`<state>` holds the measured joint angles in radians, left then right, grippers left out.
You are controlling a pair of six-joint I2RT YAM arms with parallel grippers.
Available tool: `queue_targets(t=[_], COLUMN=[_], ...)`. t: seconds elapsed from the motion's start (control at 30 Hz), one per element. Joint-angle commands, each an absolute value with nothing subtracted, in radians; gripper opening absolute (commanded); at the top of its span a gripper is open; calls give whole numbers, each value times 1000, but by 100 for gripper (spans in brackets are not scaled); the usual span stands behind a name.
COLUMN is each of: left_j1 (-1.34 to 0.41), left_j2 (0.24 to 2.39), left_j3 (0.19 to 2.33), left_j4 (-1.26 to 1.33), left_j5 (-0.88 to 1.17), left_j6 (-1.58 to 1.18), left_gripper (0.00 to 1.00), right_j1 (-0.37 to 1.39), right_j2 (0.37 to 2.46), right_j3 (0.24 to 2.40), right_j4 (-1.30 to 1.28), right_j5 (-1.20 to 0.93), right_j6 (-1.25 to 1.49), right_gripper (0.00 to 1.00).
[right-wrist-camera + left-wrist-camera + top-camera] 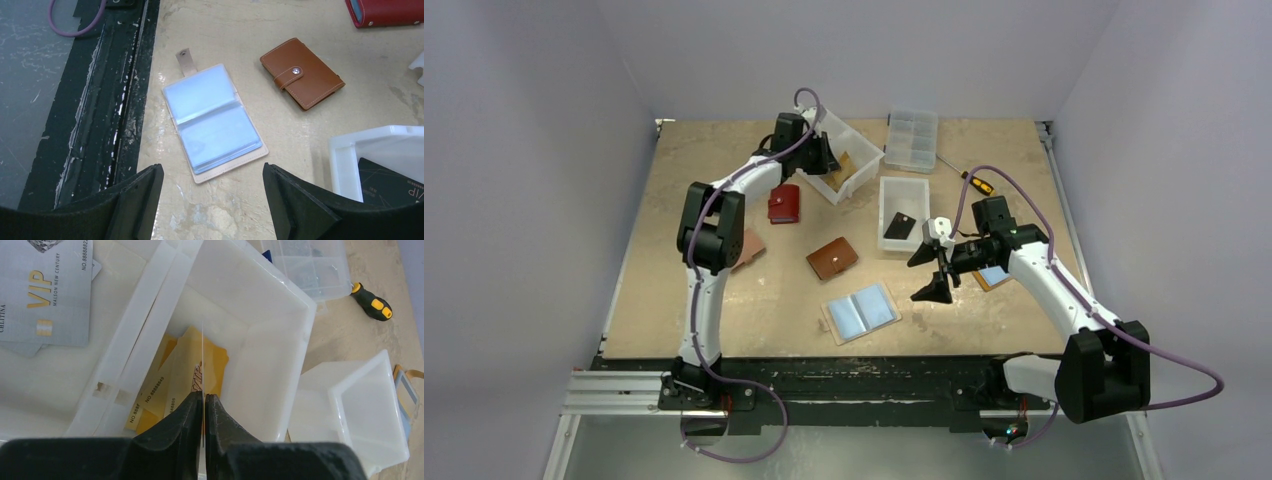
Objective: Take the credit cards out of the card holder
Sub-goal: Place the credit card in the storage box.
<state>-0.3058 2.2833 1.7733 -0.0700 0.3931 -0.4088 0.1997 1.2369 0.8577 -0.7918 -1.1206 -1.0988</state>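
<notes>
The open card holder (pixel 861 312) (pixel 212 122) lies flat near the table's front edge, showing pale blue sleeves. My right gripper (pixel 929 275) (pixel 211 170) hovers open just beside it, holding nothing. My left gripper (pixel 829 155) (pixel 204 395) is at the back, over a white bin (pixel 856 178) (pixel 280 355). It is shut on a thin credit card (pixel 202 355) seen edge-on. Yellow cards (pixel 175 375) lie in that bin. A grey VIP card (pixel 45 290) lies to their left. A black card (pixel 900 225) (pixel 390 185) rests in a second white bin (pixel 904 190) (pixel 350 145).
A shut brown holder (pixel 832 258) (pixel 302 74) and a red one (pixel 784 203) (pixel 385 10) lie mid-table. Another holder (pixel 992 277) sits under the right arm. A clear compartment box (pixel 912 138) and a yellow-black screwdriver (pixel 977 182) (pixel 372 302) are at the back.
</notes>
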Motion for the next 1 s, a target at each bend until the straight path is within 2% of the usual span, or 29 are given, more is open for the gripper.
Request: queue_targets(t=[0.0, 0.23, 0.47, 0.67, 0.8, 0.83, 0.87, 0.9, 0.93, 0.97], left_j1=[-302, -304, -304, -302, -301, -300, -301, -301, -301, -301], left_j2=[2326, 2263, 2042, 1723, 1501, 1450, 1398, 1347, 1301, 1249], left_j3=[1880, 1902, 1786, 1486, 1251, 1196, 1143, 1097, 1046, 1003], left_j4=[-137, -171, -120, 5, 84, 86, 81, 71, 57, 44], left_j5=[379, 279, 143, 84, 16, -26, -79, -112, -147, -180], left_j6=[-418, -399, -354, -358, -426, -463, -504, -541, -587, -630], left_gripper=[18, 37, 38, 41, 57, 66, 82, 93, 98, 98], right_j1=[191, 191, 190, 190, 192, 190, 191, 191, 192, 191], right_j2=[1227, 1239, 1246, 1246, 1247, 1247, 1248, 1250, 1251, 1254], right_j3=[853, 857, 861, 858, 856, 856, 856, 856, 856, 856], right_j4=[-779, -779, -781, -797, -842, -852, -858, -862, -863, -866], right_j5=[-1161, -1166, -1170, -1152, -1137, -1141, -1143, -1144, -1146, -1147], right_j6=[-1092, -1092, -1090, -1100, -1167, -1182, -1191, -1194, -1198, -1201], right_gripper=[81, 81, 81, 81, 81, 81, 81, 81, 81, 81])
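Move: Just under the left hand, which still holds the gold card edge-on, the gold card pile lies in the near-right compartment of the white storage box, about 3 cm ahead, 2 cm right and 7 cm down. The silver cards are roughly 10 cm ahead and 3 cm left; the red card holder is some 4 cm back and 10 cm left. From the idle right hand the gold pile is about 30 cm ahead and 15 cm left, 13 cm lower. Parting its fingers to over a third open while easing about 1 cm forward and down, the left hand lets go of the gold card over the gold pile. Then it lifts quickly out of the box, some 21 cm up, while drawing back about 12 cm and left about 10 cm, the fingertips tilting up and turning counter-clockwise. The fingers spread nearly fully at the end. ##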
